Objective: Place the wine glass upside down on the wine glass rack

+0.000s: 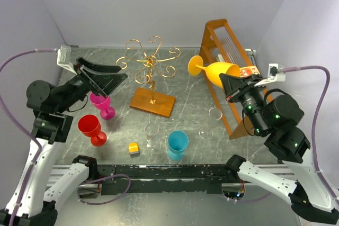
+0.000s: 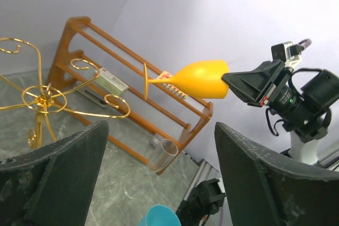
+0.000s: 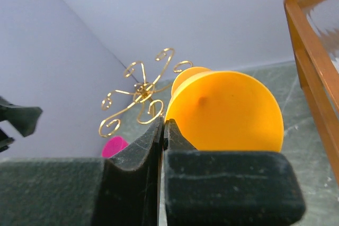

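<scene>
My right gripper (image 1: 226, 80) is shut on the rim of a yellow wine glass (image 1: 214, 71) and holds it sideways in the air, foot pointing left toward the rack. The glass takes up the middle right of the right wrist view (image 3: 228, 112) and shows in the left wrist view (image 2: 198, 79). The wine glass rack (image 1: 150, 62), a gold wire tree with scroll arms on a brown wooden base (image 1: 152, 101), stands at the table's middle back, left of the glass; it also shows in both wrist views (image 3: 140, 95) (image 2: 45, 98). My left gripper (image 1: 106, 75) is open and empty above a magenta goblet (image 1: 103, 104).
A tall orange wooden slatted frame (image 1: 225, 41) stands at the right, just behind the held glass. A red goblet (image 1: 92, 129), a teal cup (image 1: 177, 145), a small yellow block (image 1: 134, 148) and clear glasses (image 1: 152, 133) (image 1: 211, 123) stand on the near half of the table.
</scene>
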Robot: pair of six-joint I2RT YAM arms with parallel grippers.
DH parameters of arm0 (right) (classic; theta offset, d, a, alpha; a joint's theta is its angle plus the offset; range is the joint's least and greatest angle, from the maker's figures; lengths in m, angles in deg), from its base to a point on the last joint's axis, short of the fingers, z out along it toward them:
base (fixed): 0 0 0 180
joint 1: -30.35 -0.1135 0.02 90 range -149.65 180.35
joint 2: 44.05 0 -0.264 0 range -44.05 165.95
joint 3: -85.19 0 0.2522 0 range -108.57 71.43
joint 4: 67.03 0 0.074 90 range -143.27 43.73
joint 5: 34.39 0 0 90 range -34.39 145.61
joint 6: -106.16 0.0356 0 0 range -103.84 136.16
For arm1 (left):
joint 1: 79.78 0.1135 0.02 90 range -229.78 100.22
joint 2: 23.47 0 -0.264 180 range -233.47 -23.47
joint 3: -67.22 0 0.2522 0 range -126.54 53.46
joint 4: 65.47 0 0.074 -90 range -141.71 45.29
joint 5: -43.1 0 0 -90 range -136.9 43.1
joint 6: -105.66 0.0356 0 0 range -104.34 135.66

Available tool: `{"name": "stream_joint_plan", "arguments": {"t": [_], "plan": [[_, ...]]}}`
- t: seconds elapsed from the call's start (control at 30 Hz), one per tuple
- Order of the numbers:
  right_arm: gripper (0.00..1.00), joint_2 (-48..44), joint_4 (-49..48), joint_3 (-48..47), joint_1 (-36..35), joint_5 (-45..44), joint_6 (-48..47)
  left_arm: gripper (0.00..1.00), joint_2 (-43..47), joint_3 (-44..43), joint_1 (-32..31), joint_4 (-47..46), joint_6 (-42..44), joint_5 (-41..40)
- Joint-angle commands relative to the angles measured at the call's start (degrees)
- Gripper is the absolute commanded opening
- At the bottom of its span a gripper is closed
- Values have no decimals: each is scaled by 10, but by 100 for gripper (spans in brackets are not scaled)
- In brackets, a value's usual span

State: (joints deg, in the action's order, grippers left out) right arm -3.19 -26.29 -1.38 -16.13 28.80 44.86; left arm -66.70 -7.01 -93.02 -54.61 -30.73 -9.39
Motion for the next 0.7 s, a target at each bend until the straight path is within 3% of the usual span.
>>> {"name": "stream_joint_plan", "arguments": {"t": [0.0,0.4,0.67], "plan": [[0,-40,-117,48,-3,21,-2,95,-24,-5,-3,-86,-81,34],[0,-67,-326,121,-3,89,2,94,-55,64,-34,-251,-211,41],[0,-31,-428,128,-2,140,23,91,-117,22,-157,-248,-177,-60]]}}
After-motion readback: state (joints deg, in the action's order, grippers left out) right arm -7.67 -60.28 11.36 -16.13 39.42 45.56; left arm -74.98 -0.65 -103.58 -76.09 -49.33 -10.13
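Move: Pinched by its rim in the right fingertips, the yellow wine glass has its middle about 7 cm ahead and 3 cm left of that hand, foot pointing forward-left and lower. From the right hand the gold rack is roughly 24 cm ahead, 22 cm left and 14 cm below; the wooden shelf about 18 cm ahead, 12 cm right, well below. From the empty left hand, the glass lies some 24 cm right and 7 cm ahead, the rack 24 cm ahead, 6 cm right. Raising the held glass about 7 cm, with a slight drift back and left, the right hand tips its fingers upward and rolls its left side up, turning a little counter-clockwise, nearly 30 degrees in all; its shut fingers keep the rim. The left hand, still open, goes some 5 cm right towards the glass, most of it late, swinging clockwise about 15 degrees. ##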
